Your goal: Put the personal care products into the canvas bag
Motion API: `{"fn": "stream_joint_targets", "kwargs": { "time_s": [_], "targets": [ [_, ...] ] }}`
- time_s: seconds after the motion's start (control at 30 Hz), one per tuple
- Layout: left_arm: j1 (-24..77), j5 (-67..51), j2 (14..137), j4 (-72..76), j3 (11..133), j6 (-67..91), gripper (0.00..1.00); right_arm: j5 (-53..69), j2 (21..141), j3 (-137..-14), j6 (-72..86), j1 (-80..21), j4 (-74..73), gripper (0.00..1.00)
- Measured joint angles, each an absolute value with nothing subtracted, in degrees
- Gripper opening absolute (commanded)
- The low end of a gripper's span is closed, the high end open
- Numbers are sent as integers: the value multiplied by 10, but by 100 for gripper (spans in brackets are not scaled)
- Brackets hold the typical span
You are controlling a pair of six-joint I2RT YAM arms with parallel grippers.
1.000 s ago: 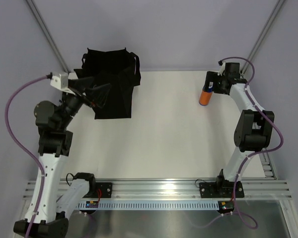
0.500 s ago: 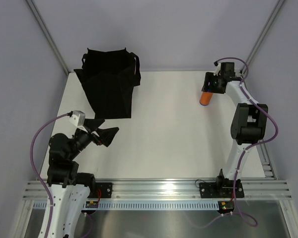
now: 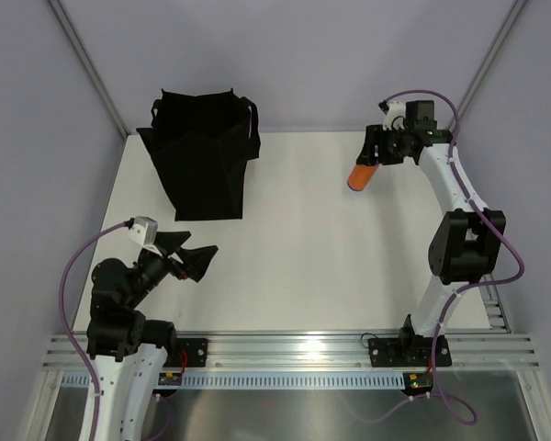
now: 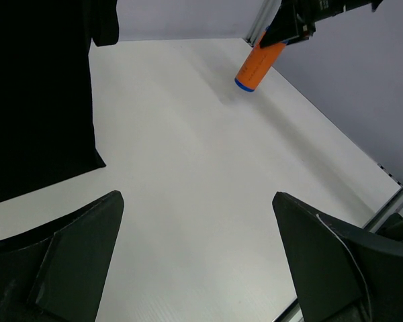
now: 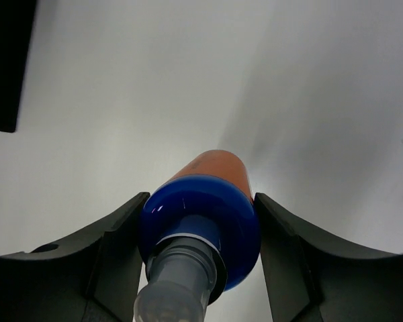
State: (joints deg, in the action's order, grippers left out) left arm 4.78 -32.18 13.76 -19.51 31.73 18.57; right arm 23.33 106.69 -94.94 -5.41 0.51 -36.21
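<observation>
An orange bottle with a blue top point(image 3: 361, 175) hangs tilted above the far right of the table, and my right gripper point(image 3: 375, 158) is shut on its blue end. In the right wrist view both fingers press the blue top point(image 5: 201, 211), and the orange body point(image 5: 218, 164) points away. The left wrist view shows the same bottle point(image 4: 257, 65) far ahead. The black canvas bag point(image 3: 202, 156) stands at the far left, with its side showing point(image 4: 33, 100) in the left wrist view. My left gripper point(image 3: 197, 257) is open and empty over the near left point(image 4: 198, 196). No other products are in view.
The white table point(image 3: 294, 266) is bordered by grey walls with slanted frame posts at both back corners. An aluminium rail point(image 3: 303, 349) runs along the near edge. A corner of the bag point(image 5: 7, 60) shows in the right wrist view.
My right gripper shut on the orange bottle, lifted it and carried it left. My left arm drew back from the bag toward the near left and stayed open.
</observation>
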Motion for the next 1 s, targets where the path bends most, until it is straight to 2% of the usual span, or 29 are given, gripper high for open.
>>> {"fn": "stream_joint_targets", "kwargs": {
  "time_s": [0.23, 0.4, 0.5, 0.63, 0.73, 1.0],
  "targets": [
    [48, -311, 134, -210, 317, 180, 99, 291, 1055, -1138, -78, -129, -398, 0],
    [48, -308, 130, -211, 317, 180, 99, 301, 1127, -1413, -74, -226, -406, 0],
    [48, -306, 128, -211, 317, 180, 99, 294, 1168, -1515, -68, -264, -358, 0],
    [48, -306, 128, -211, 317, 180, 99, 269, 1192, -1521, -67, -314, -274, 0],
    [48, -306, 128, -211, 317, 180, 99, 245, 1254, -1554, -63, -348, -220, 0],
    [48, -306, 128, -209, 317, 180, 99, 179, 1387, -1561, -74, -381, -122, 0]
  ]
}}
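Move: The right hand already has the orange bottle pinched by its blue top, tilted and off the table, its middle some 6 cm below the fingers, 2 cm back and 2 cm to their left. The canvas bag's open mouth lies about 46 cm to this hand's left, about level with it in reach and some 10 cm higher. From the idle left hand the mouth is roughly 29 cm ahead, 3 cm to the left and about 1 cm higher. The right arm swings the bottle fast to its left, about 40 cm across to the bag, climbing some 34 cm on the way and drawing back slightly, then coming forward again and sinking about 11 cm towards the right side of the mouth as it arrives. The fingers keep their pinch on the blue top while the wrist tips up by about 50 degrees, from pointing steeply down to roughly level, and turns counter-clockwise about 30 degrees, bringing the bottle upright. ##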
